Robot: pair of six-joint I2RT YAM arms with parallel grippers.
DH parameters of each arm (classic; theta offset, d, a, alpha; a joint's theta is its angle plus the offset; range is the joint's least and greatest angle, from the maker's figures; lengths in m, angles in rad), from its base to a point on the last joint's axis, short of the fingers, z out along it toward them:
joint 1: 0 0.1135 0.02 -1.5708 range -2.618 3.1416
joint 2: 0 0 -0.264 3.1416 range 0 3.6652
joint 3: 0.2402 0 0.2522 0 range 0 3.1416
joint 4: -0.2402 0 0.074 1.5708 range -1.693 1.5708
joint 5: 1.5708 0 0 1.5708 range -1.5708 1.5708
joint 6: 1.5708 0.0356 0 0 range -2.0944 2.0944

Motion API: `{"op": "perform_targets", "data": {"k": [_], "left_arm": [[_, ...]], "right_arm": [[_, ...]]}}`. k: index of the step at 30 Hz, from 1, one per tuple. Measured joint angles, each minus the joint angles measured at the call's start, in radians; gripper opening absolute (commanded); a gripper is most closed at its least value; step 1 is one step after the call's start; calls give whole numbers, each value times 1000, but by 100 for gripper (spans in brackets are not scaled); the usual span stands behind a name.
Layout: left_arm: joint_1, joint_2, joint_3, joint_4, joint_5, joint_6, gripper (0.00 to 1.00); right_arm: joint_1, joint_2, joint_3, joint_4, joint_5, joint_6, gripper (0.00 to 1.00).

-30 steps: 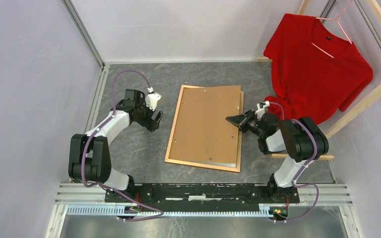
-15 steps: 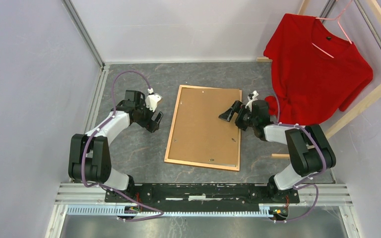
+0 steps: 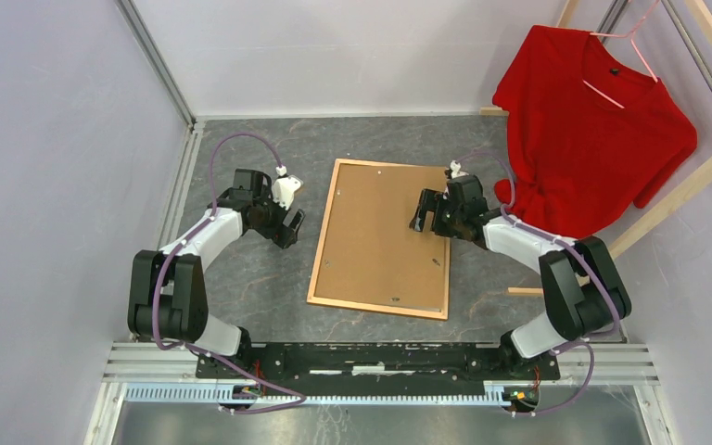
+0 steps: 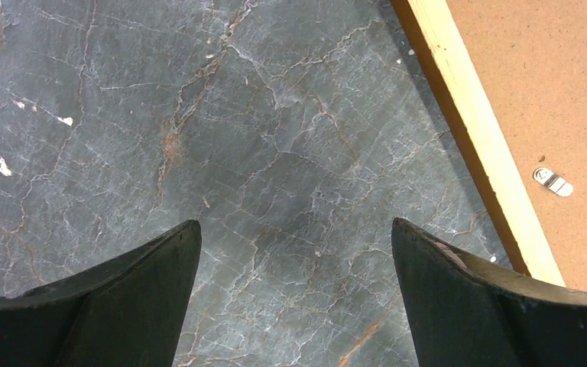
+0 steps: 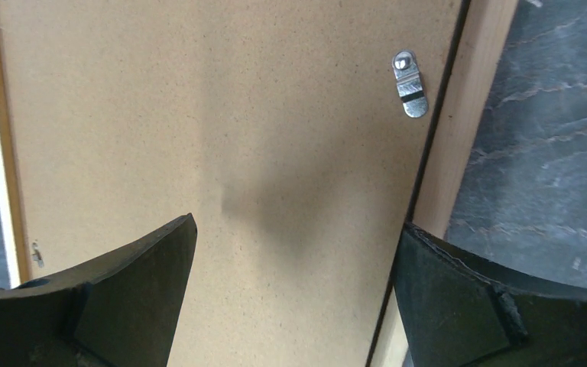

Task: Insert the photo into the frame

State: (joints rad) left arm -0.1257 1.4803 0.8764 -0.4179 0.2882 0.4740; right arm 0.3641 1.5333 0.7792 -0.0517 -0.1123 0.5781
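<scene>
The orange-brown frame (image 3: 323,237) lies flat in the middle of the table, back side up. A brown backing board (image 3: 385,236) fills it, so the photo is hidden. My right gripper (image 3: 424,211) hovers open over the board's right edge, nothing between its fingers. In the right wrist view the right gripper (image 5: 294,229) straddles the board (image 5: 199,115) and the right rail (image 5: 474,99), near a metal clip (image 5: 410,84). My left gripper (image 3: 289,225) stands open over bare table left of the frame. From the left wrist, the left gripper (image 4: 296,237) sits beside the frame's left rail (image 4: 474,130).
A red T-shirt (image 3: 593,120) on a pink hanger hangs from a pale wooden rack (image 3: 695,176) at the back right, close behind my right arm. Grey walls close the table on the left and back. A small clip (image 4: 552,181) sits on the board.
My right gripper opened and let go of the backing board's right edge. The board dropped flat into the frame. The right gripper then turned and sank a little; the left arm stayed put.
</scene>
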Motion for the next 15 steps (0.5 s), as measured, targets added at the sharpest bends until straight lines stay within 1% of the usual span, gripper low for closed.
{"op": "perform_targets", "data": {"k": [7, 11, 15], "left_arm": [[0, 0, -2, 1, -2, 0, 100], [0, -2, -6, 1, -4, 0, 100], [0, -4, -7, 1, -8, 0, 100]], "right_arm": [[16, -40, 49, -127, 81, -58, 98], [16, -74, 70, -156, 97, -88, 98], [16, -148, 77, -174, 135, -109, 98]]}}
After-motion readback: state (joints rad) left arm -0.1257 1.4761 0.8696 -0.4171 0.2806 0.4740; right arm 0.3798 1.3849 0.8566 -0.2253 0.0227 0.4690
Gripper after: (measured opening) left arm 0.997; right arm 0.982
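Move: The clip near the far end of the frame's right rail lies about 7 cm ahead of the right hand and 3 cm to its right, a few centimetres lower. The right rail runs some 5 cm to the right; the near clip beside it is about 9 cm back and 2 cm right; the backing board's middle is roughly 10 cm left and 3 cm back. From the left hand, the far clip is some 33 cm right and 8 cm ahead. Lift the empty right gripper clear of the backing board, fingers staying wide open: ease it to the right towards the right rail, then rise with growing speed, about 5 cm up and 2 cm right in all. Roll it slightly, left side down, and tip the fingers up a little, under 10 degrees each. ##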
